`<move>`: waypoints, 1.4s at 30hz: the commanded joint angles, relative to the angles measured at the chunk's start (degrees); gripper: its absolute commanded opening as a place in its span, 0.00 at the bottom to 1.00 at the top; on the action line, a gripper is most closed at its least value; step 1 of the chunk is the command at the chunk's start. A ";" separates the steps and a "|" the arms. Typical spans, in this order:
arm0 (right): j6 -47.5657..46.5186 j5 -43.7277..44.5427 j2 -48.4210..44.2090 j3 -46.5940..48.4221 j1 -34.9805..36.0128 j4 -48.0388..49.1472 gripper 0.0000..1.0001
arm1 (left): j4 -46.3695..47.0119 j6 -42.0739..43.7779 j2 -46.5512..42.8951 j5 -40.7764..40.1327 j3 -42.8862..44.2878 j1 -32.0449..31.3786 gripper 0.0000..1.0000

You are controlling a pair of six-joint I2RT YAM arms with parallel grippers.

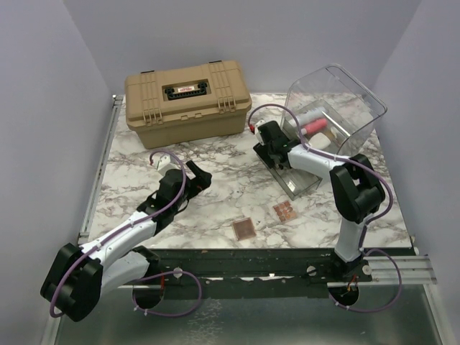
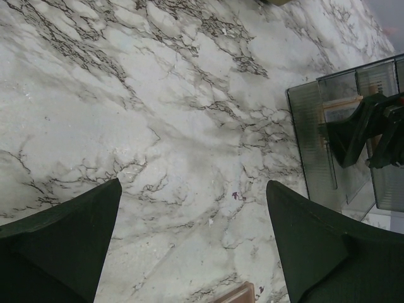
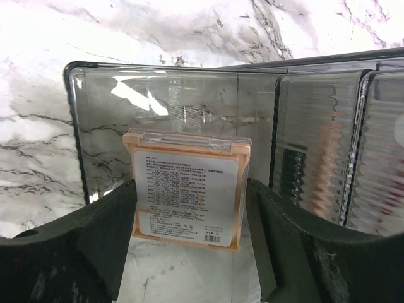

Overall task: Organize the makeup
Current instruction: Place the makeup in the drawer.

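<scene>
In the right wrist view a square peach eyeshadow palette (image 3: 186, 208) stands on edge, label side toward me, with my right gripper (image 3: 189, 184) opening at its two side edges. It is inside the pulled-out grey drawer (image 3: 101, 126) of the clear bin (image 1: 338, 108). Two more square brown-pink palettes (image 1: 243, 230) (image 1: 284, 211) lie flat on the marble near the front edge. A pink tube (image 1: 315, 127) lies inside the bin. My left gripper (image 2: 192, 184) hovers open over bare marble, with one palette's corner (image 2: 237, 295) just below it.
A large tan hard case (image 1: 187, 97) stands shut at the back left. The bin is tipped at the back right, its drawer (image 1: 298, 183) sticking out toward the table's middle. A metal rail (image 1: 287, 262) runs along the front edge.
</scene>
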 commanded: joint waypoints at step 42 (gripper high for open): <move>51.65 -7.51 -28.86 -20.25 24.85 -4.60 1.00 | -1.50 -3.16 -5.33 -5.68 -4.13 0.77 0.99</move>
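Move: My right hand is at the open drawer's front compartment, with the white-labelled palette between its already slackening fingers, practically at the hand point. The brown compact left on the table lies about 26 cm back, 12 cm to the left and some 5 cm lower. The shimmer palette lies about 19 cm straight back from the hand, also on the table. From my left hand, the brown compact is roughly 12 cm back, 12 cm right and 9 cm below. I ease my right hand barely forward and down while opening its fingers to release the white-labelled palette. Then I lift some 12 cm clear of the drawer and swing back and left towards the brown compact, sinking again on the way, to end about 18 cm back and 12 cm left. The wrist rolls left side up, and the fingers finish wide open. ##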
